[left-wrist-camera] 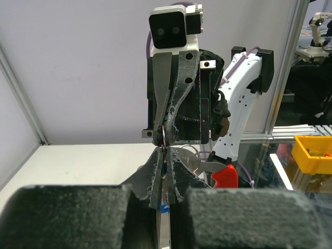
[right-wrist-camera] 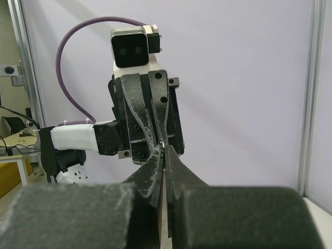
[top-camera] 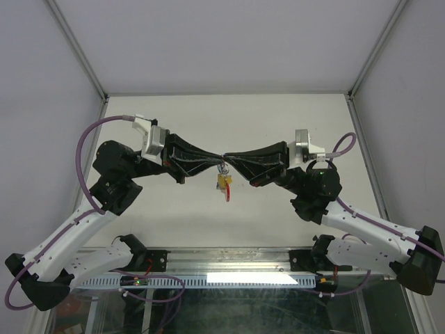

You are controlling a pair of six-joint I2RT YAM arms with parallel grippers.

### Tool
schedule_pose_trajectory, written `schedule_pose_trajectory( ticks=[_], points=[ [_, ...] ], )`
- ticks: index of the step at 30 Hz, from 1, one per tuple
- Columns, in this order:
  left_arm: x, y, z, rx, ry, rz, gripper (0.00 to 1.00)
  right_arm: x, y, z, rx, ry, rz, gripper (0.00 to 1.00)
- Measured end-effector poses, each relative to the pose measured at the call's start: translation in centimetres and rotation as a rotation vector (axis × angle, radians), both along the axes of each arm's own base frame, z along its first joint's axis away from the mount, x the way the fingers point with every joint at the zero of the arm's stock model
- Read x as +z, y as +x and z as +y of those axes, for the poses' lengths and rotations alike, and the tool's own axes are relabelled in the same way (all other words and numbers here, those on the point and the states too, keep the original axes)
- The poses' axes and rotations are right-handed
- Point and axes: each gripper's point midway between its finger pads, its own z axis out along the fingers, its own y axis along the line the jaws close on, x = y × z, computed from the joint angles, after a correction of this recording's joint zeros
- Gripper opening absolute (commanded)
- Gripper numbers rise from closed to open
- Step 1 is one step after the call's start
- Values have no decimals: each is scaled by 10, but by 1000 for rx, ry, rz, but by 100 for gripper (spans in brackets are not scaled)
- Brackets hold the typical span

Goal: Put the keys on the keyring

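My two grippers meet tip to tip above the middle of the table (top-camera: 278,125). The left gripper (top-camera: 217,157) is shut on the thin silvery keyring (left-wrist-camera: 164,142), which stands edge-on between its pads. From the opposite side, the right gripper (top-camera: 229,157) is shut on the same keyring (right-wrist-camera: 162,144). Keys hang just below the joined tips: a yellow-headed one (top-camera: 223,181) and a red-headed one (top-camera: 227,193). In the left wrist view the red key head (left-wrist-camera: 226,176) shows to the right of my fingers, with a silvery blade beside it. A scrap of blue (left-wrist-camera: 165,208) shows through the finger gap.
White enclosure walls with metal posts (top-camera: 80,52) close in the table on three sides. A metal rail with cabling (top-camera: 229,268) runs along the near edge between the arm bases. Outside the glass at the right stands a yellow bin (left-wrist-camera: 314,153).
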Motion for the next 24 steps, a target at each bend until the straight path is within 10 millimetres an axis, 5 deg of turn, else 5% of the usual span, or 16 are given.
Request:
schedule_pose_trajectory(
  ticks=[8, 12, 24],
  points=[
    [-6, 2, -2, 6, 28, 4, 0, -7, 0, -2, -25, -48, -3, 15],
    [-17, 7, -4, 22, 76, 6, 0, -9, -3, -9, -51, -95, -10, 37],
    [-56, 23, -8, 54, 302, -7, 0, 28, -19, -33, -122, -361, -128, 40]
  ],
)
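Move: The keyring is already pinched at the tips of both shut grippers: it lies about 1 cm to the right of the left hand and about 1 cm to the left of the right hand, level with both and neither ahead nor back. The keys hang beneath it, the yellow key roughly 8 cm below the hands and the red key some 12 cm below, both nearly straight down and about 1 cm to the left hand's right. The right hand opens its fingers to a bit under half and lets go of the keyring, first dipping slightly, then backing off to the right and up by about 5 cm and a little back towards its base, its fingertips tipping down some 20 degrees. The left hand keeps its pinch on the keyring and, starting slowly, lowers it and the hanging keys about 6 cm and slightly forward, tilting its right-pointing fingers down from a little above level to about level. ##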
